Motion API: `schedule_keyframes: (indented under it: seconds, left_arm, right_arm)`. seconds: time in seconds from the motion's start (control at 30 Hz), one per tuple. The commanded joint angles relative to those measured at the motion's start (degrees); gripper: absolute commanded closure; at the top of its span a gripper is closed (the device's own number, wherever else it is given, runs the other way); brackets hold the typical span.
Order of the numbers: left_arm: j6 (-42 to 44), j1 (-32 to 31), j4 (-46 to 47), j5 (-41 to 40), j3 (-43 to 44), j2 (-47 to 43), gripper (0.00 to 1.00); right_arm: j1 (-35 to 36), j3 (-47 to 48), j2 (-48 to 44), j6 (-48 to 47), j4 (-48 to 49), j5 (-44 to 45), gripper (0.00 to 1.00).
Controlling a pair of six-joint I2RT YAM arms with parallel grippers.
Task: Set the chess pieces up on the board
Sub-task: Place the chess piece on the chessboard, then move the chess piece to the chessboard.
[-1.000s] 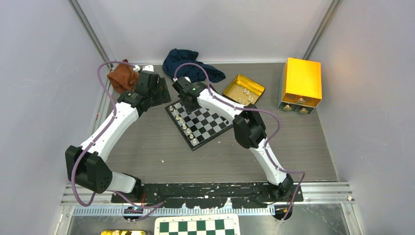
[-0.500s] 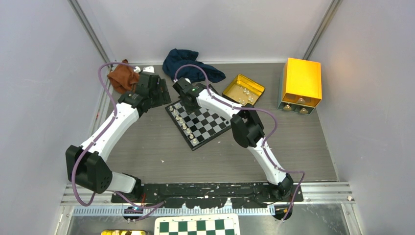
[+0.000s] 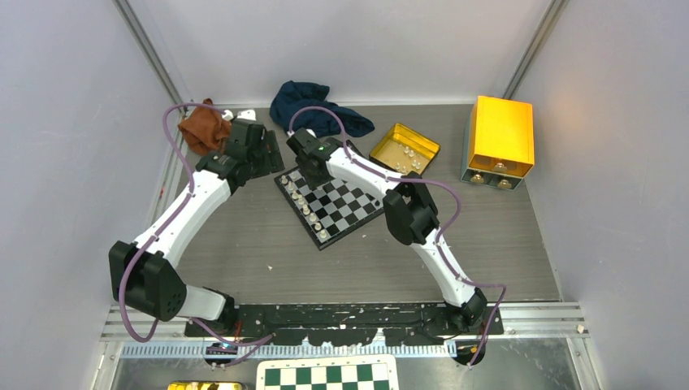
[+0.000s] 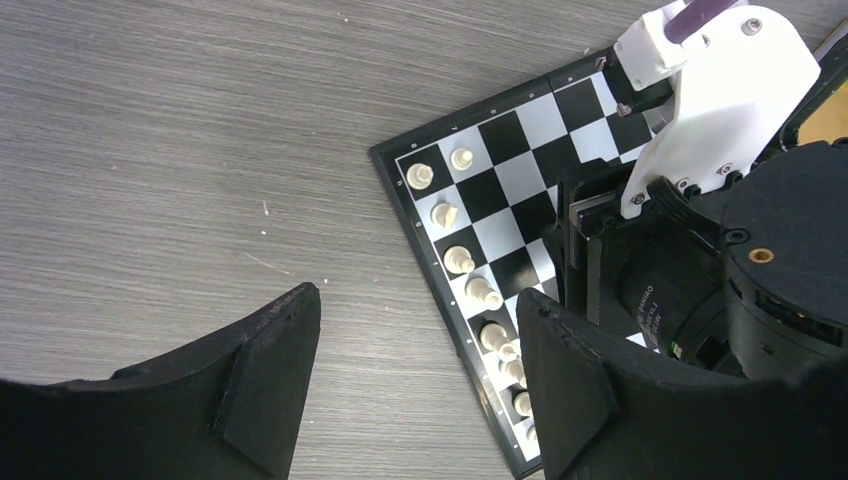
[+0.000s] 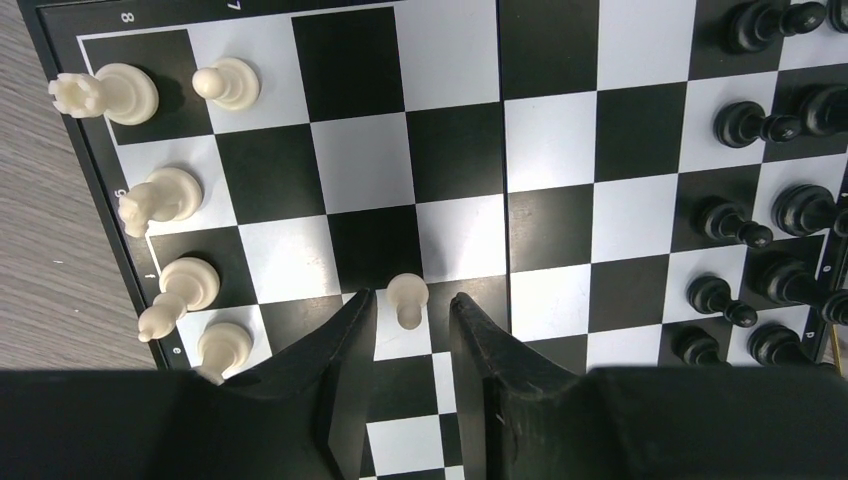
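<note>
The board (image 3: 345, 205) lies at mid-table, turned diagonally. Cream-white pieces (image 3: 305, 199) line its left edge, and in the right wrist view black pieces (image 5: 760, 130) fill the right side. My right gripper (image 3: 314, 175) hangs over the board's far left part. Its fingers (image 5: 352, 330) stand either side of a white pawn (image 5: 407, 297) with a small gap on each side, so it is open (image 5: 410, 300). My left gripper (image 4: 418, 300) is wide open and empty over bare table just left of the board (image 4: 520, 150) and its white row (image 4: 460, 260).
An open yellow tin (image 3: 405, 149) holding several pale pieces sits behind the board at the right. A yellow box (image 3: 500, 138) stands far right, with a blue cloth (image 3: 313, 110) and a brown cloth (image 3: 203, 128) at the back. A green-and-white checkered sheet (image 3: 329, 375) lies below the arm bases.
My right arm's elbow has shifted slightly left. Both grippers stay where they were.
</note>
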Motion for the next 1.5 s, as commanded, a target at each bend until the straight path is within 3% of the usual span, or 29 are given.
schedule_keyframes:
  seconds: [0.0, 0.27, 0.6, 0.97, 1.47]
  left_arm:
    - [-0.5, 0.3, 1.3, -0.4, 3.7, -0.5, 0.27]
    - [0.7, 0.3, 1.1, 3.9, 8.4, 3.4, 0.24]
    - [5.0, -2.9, 1.8, 9.5, 14.0, 12.3, 0.24]
    - [8.4, -8.0, -3.1, 11.1, 21.3, 24.3, 0.43]
    - [9.1, -9.6, -4.7, 11.9, 21.9, 30.6, 0.62]
  right_arm:
    - [-0.4, 2.9, -6.0, -1.3, 2.0, 1.0, 0.61]
    - [-4.5, 2.6, -11.7, -1.0, 3.2, 4.3, 0.61]
    - [-15.0, -5.0, -19.9, 1.0, 7.4, 6.3, 0.61]
    - [-24.8, -14.5, -24.3, 2.9, 11.6, 5.0, 0.61]
    - [-27.0, -18.1, -23.1, 3.9, 14.2, 3.4, 0.61]
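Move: For the right gripper, open around the ivory centre pawn (its middle barely 1 cm below), the tray pawns lie about 10 cm ahead, 22 cm right and 2 cm lower; the black pieces between are some 3 cm ahead and 13 cm right. From the left gripper the centre pawn is about 5 cm ahead, 14 cm right and 16 cm below, and the ivory back row 2 cm back, 10 cm right. Lift the right gripper off the centre pawn, sweeping it some 24 cm right and 10 cm forward over the black pieces to the tray, peaking midway and sinking to hover, part-open, turning clockwise about 30 degrees. Raise the left gripper slightly, then bring it right and down towards the centre pawn, a little forward, turning clockwise, tipping further down and narrowing its fingers to about half. ##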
